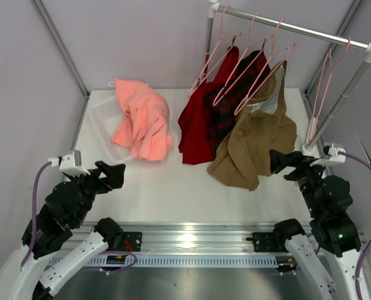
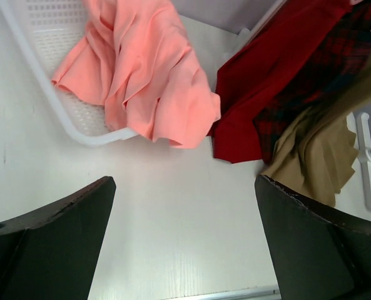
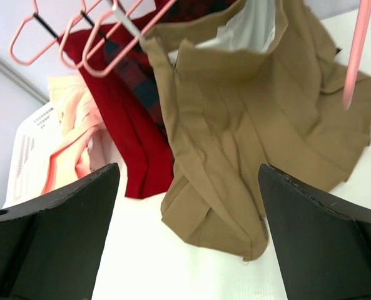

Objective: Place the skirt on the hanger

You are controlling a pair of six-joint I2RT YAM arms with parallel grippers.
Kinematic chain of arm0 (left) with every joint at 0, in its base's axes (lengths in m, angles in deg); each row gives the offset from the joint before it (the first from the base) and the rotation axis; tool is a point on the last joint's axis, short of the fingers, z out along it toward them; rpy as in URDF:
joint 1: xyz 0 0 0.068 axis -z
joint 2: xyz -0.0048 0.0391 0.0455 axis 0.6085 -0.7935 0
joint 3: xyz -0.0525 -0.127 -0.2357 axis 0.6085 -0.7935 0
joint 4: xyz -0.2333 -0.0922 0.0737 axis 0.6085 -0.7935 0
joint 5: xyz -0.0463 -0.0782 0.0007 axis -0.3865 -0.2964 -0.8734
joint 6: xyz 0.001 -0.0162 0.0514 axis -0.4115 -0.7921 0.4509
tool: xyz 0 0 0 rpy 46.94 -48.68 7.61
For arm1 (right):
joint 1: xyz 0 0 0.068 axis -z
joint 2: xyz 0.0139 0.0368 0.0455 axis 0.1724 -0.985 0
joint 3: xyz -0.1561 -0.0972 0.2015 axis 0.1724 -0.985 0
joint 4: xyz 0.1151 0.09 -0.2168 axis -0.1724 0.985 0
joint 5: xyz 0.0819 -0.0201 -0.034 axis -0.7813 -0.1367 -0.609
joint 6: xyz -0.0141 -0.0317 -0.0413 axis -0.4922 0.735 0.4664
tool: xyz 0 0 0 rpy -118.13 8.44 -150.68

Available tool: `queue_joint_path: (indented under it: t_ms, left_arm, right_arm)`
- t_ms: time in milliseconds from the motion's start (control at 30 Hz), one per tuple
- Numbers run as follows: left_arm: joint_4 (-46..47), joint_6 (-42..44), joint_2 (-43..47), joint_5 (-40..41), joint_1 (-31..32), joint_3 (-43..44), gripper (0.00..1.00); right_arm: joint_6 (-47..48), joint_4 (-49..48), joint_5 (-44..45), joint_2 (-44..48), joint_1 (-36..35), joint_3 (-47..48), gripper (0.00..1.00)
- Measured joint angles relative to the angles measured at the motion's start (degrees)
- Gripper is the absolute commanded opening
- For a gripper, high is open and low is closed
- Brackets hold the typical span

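The khaki skirt (image 1: 254,144) hangs with its waist up at a pink hanger (image 1: 263,75) on the rail, and its lower folds rest on the white table. The right wrist view shows the skirt (image 3: 248,125) close ahead, its white lining showing at the top, under the pink hanger (image 3: 132,28). My right gripper (image 1: 279,161) is open just right of the skirt's hem, with nothing between its fingers (image 3: 188,169). My left gripper (image 1: 113,175) stands open over bare table at the near left (image 2: 184,184). From there the skirt (image 2: 323,150) lies far right.
A salmon-pink garment (image 1: 141,122) spills out of a white basket (image 1: 104,115) at the back left. A red garment (image 1: 201,119) and a plaid one (image 1: 235,94) hang left of the skirt. The metal rail (image 1: 291,28) holds a bare pink hanger (image 1: 326,81) beside its right post (image 1: 341,100).
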Motion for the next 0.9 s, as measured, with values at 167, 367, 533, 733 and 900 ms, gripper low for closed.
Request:
queue_joint_path:
  t_ms: [167,367,533,733,900]
  left_arm:
    - [-0.1,-2.9,10.0,2.5,0.0,-8.7,0.99]
    - [-0.3,-3.6,12.8,3.1,0.0,-10.5,0.99]
    - [0.1,-3.5,12.3,3.1,0.0,-10.5,0.99]
    - [0.4,-3.4,8.9,2.9,0.0,-10.5,0.99]
    - [0.6,-3.3,8.0,2.4,0.0,-10.5,0.99]
  right_arm:
    - [-2.5,-1.6,-2.7,6.0,0.0,-6.1,0.99]
    - [-5.5,-2.6,-4.9,7.4,0.0,-10.8,1.0]
    - [-6.0,-3.0,-5.7,7.4,0.0,-11.4,0.99]
    - [-6.0,-3.4,-6.3,7.4,0.0,-11.4,0.99]
    - [-5.7,-4.3,-6.6,6.7,0.1,-11.4,0.99]
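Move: The brown skirt already hangs on its hanger: its middle is roughly 20 cm ahead of my right hand, 3 cm to its left and 15 cm below. The plaid cloth beside it is about 26 cm ahead and 9 cm left of that hand, the red cloth some 28 cm ahead and 21 cm left, both around 12 cm lower. From my left hand the skirt lies about 23 cm ahead, 47 cm right and 13 cm below. With the skirt already released, I let both empty hands settle above the front of the table. My right hand sinks about 5 cm and eases a couple of centimetres left, turning slightly counter-clockwise. My left hand also drops about 5 cm, mostly right away, with only a small drift left. Both grippers stay wide open, touching nothing, and come almost to rest. ##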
